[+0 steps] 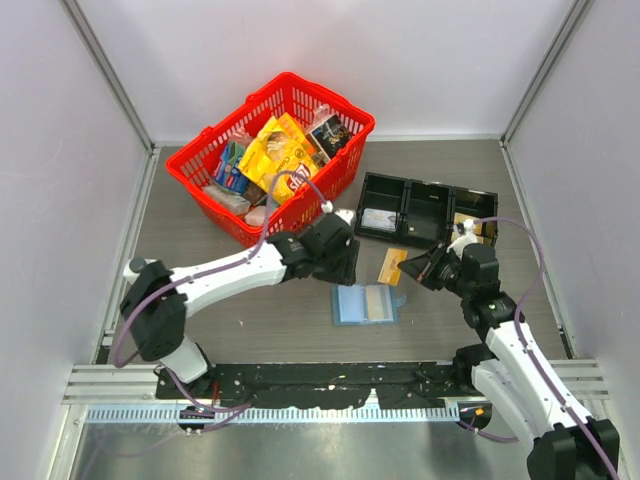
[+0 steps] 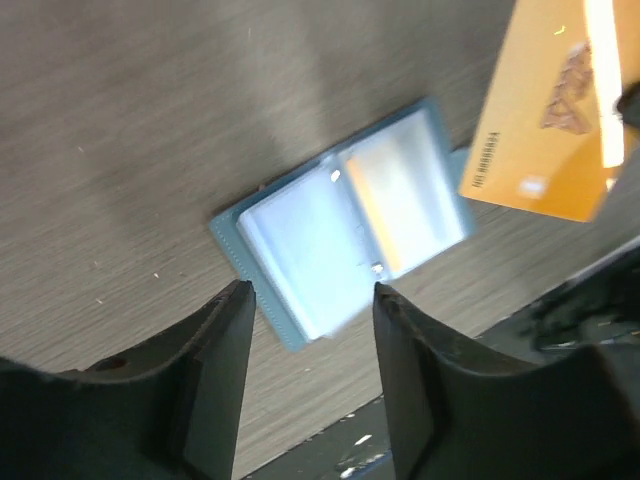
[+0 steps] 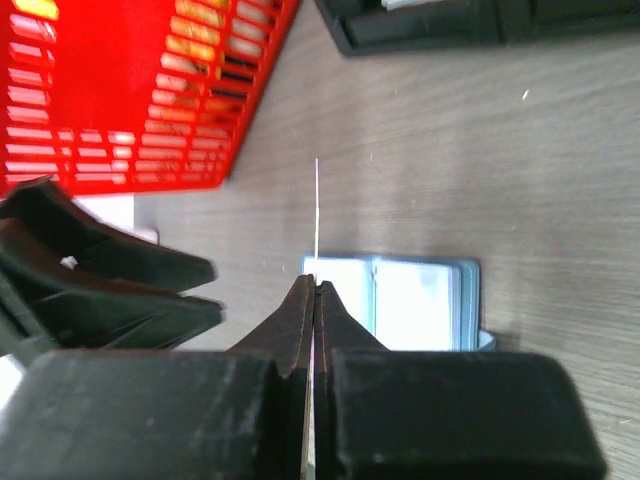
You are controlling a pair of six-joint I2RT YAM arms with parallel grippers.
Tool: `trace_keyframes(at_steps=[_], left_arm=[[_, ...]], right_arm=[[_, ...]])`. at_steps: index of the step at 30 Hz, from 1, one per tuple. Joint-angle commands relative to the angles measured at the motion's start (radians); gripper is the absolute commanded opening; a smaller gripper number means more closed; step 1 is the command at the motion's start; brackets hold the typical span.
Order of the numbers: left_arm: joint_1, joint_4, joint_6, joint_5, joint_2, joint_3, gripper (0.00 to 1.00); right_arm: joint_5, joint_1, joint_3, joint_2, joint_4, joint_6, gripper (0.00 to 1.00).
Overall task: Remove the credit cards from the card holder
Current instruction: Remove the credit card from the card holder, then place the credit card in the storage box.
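Observation:
The blue card holder lies open and flat on the table, with a narrow tan strip showing in its whitish right pocket. My left gripper hovers open just above the holder's far left edge, holding nothing. In the left wrist view the holder shows beyond my open left gripper. My right gripper is shut on a credit card, held in the air up and to the right of the holder. The right wrist view shows that card edge-on, rising from the shut right gripper, with the holder below.
A red basket full of packets stands at the back left. To its right a black three-compartment tray holds a pale card in its left compartment. Grey walls enclose the table on three sides.

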Motion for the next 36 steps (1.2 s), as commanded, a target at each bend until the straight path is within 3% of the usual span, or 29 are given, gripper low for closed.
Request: trace_keyframes(at_steps=[1, 6, 8, 14, 19, 25, 30, 36], left_arm=[[0.047, -0.068, 0.083, -0.045, -0.158, 0.109, 0.62], [0.139, -0.161, 0.151, -0.061, -0.294, 0.177, 0.93], [0.182, -0.197, 0.177, -0.097, -0.345, 0.201, 1.00], [0.239, -0.248, 0.256, -0.279, -0.513, 0.215, 1.00], [0.239, -0.090, 0.318, -0.497, -0.705, 0.038, 1.00], [0.240, 0.079, 0.338, -0.583, -0.877, -0.165, 1.00], [0.240, 0.090, 0.362, -0.635, -0.913, -0.190, 1.00], [0.240, 0.116, 0.382, -0.698, -0.948, -0.214, 1.00]], right_arm=[[0.140, -0.020, 0.078, -0.060, -0.003, 0.064, 0.01], [0.348, -0.031, 0.095, -0.123, 0.008, 0.124, 0.01], [0.411, -0.032, 0.096, -0.143, 0.022, 0.145, 0.01], [0.715, -0.034, 0.104, -0.154, 0.074, 0.196, 0.01], [0.926, -0.043, 0.077, -0.082, 0.192, 0.214, 0.01], [1.068, -0.058, 0.050, 0.032, 0.357, 0.286, 0.01], [1.209, -0.064, 0.075, 0.147, 0.408, 0.335, 0.01], [1.272, -0.081, 0.101, 0.320, 0.471, 0.401, 0.01]])
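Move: The tray's right compartment, where gold cards already lie, is about 14 cm ahead of the right hand, 18 cm to its right and 11 cm below. From the same hand, the tray's empty middle compartment is some 18 cm ahead and 6 cm right, and the open card holder about 5 cm back, 8 cm left, 12 cm down. From the left hand, the card holder lies roughly 3 cm back, 6 cm right and 9 cm below. Right hand carries its pinched card about 20 cm right, also forward, turning clockwise towards the tray; left opens, retreating left-up. ##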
